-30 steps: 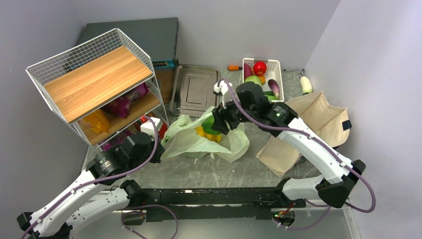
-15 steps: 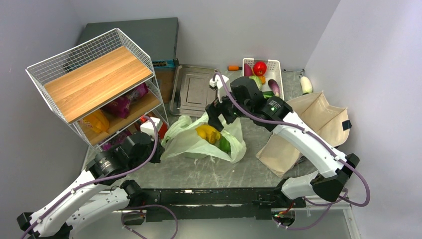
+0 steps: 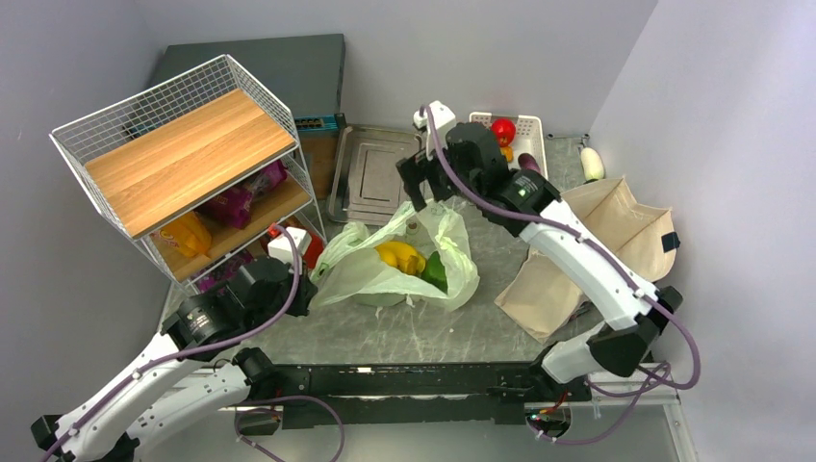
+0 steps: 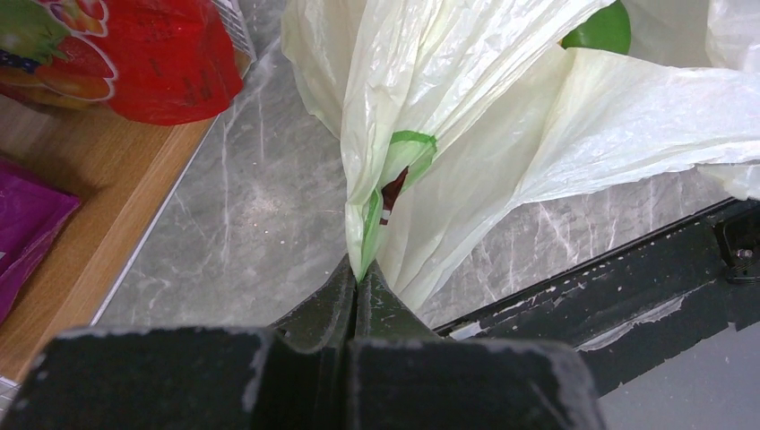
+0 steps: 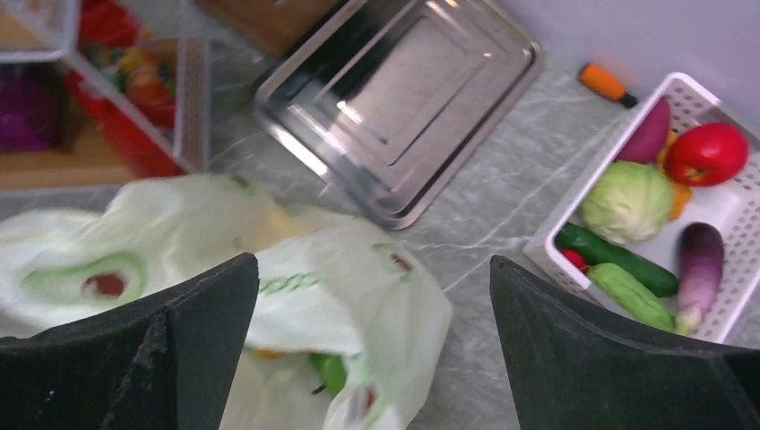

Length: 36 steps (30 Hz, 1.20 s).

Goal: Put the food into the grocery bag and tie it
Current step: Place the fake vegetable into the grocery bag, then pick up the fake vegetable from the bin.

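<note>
The grocery bag, pale green with avocado prints, lies open in the middle of the table. Inside it sit a yellow food item and a glossy green fruit. My left gripper is shut on the bag's near-left edge; the left wrist view shows the plastic pinched at the tips of that gripper, with the green fruit beyond. My right gripper hangs open and empty above the bag's far rim. Below that gripper in the right wrist view lie the bag and the green fruit.
A wire rack with a wooden shelf stands at the left, a red packet at its foot. A metal tray lies behind the bag. A white basket of vegetables sits at the back right. A beige canvas tote lies at the right.
My right gripper let go of the green fruit into the bag, opened wide, and rose back toward the tray. The left gripper kept its hold on the bag.
</note>
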Motion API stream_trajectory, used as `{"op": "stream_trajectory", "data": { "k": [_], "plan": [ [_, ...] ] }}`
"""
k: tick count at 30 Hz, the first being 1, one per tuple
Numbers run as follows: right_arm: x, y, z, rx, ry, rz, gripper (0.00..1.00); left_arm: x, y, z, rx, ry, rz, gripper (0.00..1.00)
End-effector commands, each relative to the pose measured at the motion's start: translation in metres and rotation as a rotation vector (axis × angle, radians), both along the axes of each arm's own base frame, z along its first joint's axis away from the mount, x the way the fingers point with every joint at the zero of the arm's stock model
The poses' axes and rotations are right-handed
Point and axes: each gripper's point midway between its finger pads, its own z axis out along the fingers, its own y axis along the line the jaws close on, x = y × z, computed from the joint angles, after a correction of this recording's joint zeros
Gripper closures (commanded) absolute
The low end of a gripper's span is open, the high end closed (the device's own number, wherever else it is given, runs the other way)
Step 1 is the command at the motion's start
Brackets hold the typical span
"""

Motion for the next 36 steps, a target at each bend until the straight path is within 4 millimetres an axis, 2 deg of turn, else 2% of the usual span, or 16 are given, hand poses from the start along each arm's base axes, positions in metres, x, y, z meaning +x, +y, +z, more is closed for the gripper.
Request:
{"op": "stream_trajectory", "data": {
  "k": [1, 6, 10, 15, 23, 26, 33, 36],
  "plan": [
    [0.056, -0.032, 0.026, 0.089, -0.05, -0.185, 0.0, 0.003, -0.003, 0.007, -0.028, -0.031, -0.007, 1.0],
    [0.112, -0.08, 0.019, 0.073, -0.036, -0.363, 0.0, 0.002, -0.003, 0.008, -0.03, -0.03, -0.01, 1.0],
    [0.15, -0.109, -0.009, 0.041, -0.005, -0.463, 0.0, 0.002, -0.002, 0.008, -0.027, -0.029, -0.004, 1.0],
    [0.188, -0.149, -0.041, 0.027, 0.07, -0.541, 0.01, 0.002, -0.002, 0.009, -0.04, -0.04, -0.009, 1.0],
    [0.225, -0.196, -0.096, -0.126, 0.148, -0.634, 0.02, 0.002, -0.002, 0.009, -0.034, -0.036, -0.008, 1.0],
    [0.237, -0.215, -0.109, -0.168, 0.167, -0.671, 0.02, 0.002, -0.003, 0.009, -0.035, -0.036, -0.011, 1.0],
    [0.251, -0.246, -0.151, -0.248, 0.241, -0.748, 0.03, 0.002, -0.003, 0.007, -0.029, -0.029, -0.009, 1.0],
    [0.254, -0.251, -0.168, -0.217, 0.28, -0.76, 0.04, 0.002, -0.003, 0.007, -0.027, -0.029, -0.007, 1.0]
  ]
}}
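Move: The white vegetable basket, next to be picked from, has its middle some 30 cm ahead of the right hand, 25 cm to its right and 28 cm below. In it the cabbage lies about 29 cm ahead and 20 cm right, the tomato about 38 cm ahead and 24 cm right. The open grocery bag is nearly under this hand, 3 cm back and 2 cm left. From the left hand the basket is roughly 42 cm ahead and 54 cm right. Towards the white basket of vegetables the empty right hand swings away from the grocery bag, first level, forward and to the right, then also sinking, about 25 cm forward, 23 cm right and 17 cm down in all. It turns some 40 degrees clockwise and tips further down, fingers staying wide open above the vegetables. The left hand holds still, keeping its pinch on the bag's edge. ##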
